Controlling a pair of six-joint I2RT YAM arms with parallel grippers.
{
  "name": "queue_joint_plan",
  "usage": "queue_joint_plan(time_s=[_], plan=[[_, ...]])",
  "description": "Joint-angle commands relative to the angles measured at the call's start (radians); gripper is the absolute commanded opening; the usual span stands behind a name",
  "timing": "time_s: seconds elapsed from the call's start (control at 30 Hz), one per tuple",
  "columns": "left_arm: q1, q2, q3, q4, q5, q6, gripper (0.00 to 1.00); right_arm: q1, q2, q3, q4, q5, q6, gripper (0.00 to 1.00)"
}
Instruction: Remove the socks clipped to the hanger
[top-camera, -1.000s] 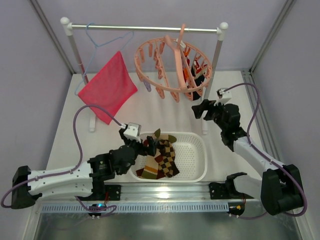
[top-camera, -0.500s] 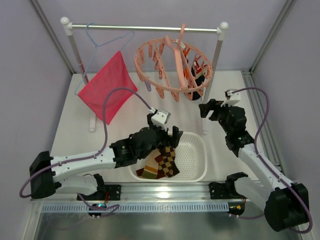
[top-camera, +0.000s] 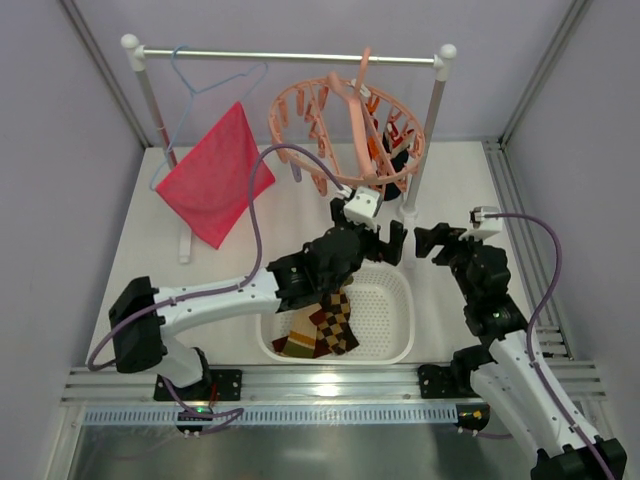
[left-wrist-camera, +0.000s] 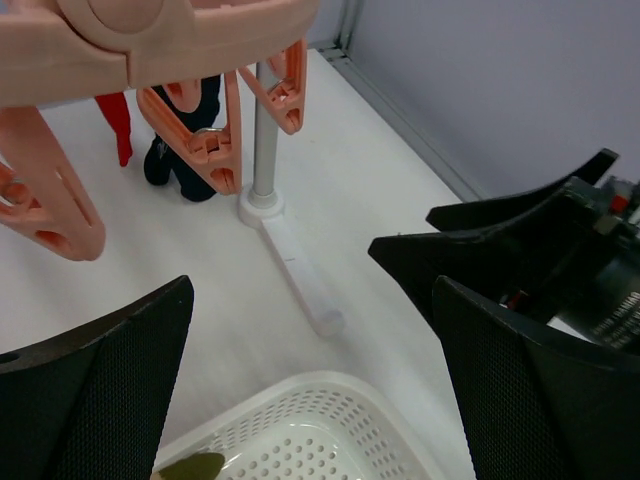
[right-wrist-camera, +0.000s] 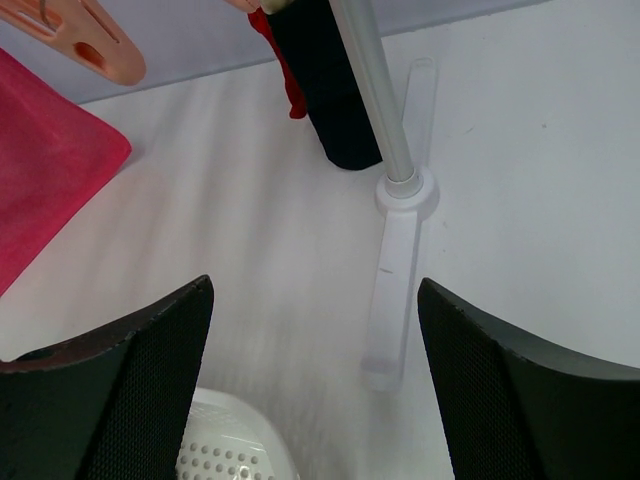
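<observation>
The salmon-pink ring hanger hangs from the rack bar, its clips dangling. A dark sock and a red sock stay clipped on its right side; the right wrist view shows the dark sock beside the rack post. Brown argyle socks lie in the white basket. My left gripper is open and empty above the basket's far edge, below the hanger. To its right, fingers pointing at it, my right gripper is also open and empty.
The rack's right post and its white foot stand just right of the clipped socks. A pink-red cloth hangs on a light-blue wire hanger at the left. Side walls enclose the table.
My left arm swung up and right from the basket's left side to its far edge under the hanger. My right gripper drew back to the right and nearer.
</observation>
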Motion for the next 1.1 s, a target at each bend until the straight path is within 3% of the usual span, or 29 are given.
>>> queue_joint_plan(time_s=[0.0,0.4,1.07], plan=[[0.004,0.059,0.030,0.115,-0.124,0.049,1.00,0.004,-0.060,0.002,-0.048,0.023,-0.008,0.83],[0.004,0.202,0.032,0.473,-0.352,0.172,1.00,0.004,-0.132,0.001,-0.095,0.005,-0.026,0.84],[0.047,0.282,0.099,0.628,-0.397,0.229,1.00,0.005,-0.141,-0.009,-0.077,-0.043,-0.023,0.83]])
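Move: The left hand, empty, faces the pink hanger's near rim: the clip on it hangs about 12 cm ahead, 2 cm to the right and a couple of centimetres higher. The dark sock hangs about 10 cm beyond that clip, 3 cm farther right and 10 cm lower. The white basket lies some 7 cm back, 8 cm left and 28 cm below. From the right hand, the clip is roughly 9 cm ahead, 10 cm left and 10 cm up. Wide open, the left hand reaches 8 cm forward towards the near-rim clip, turning 25 degrees counter-clockwise, tipping up. ##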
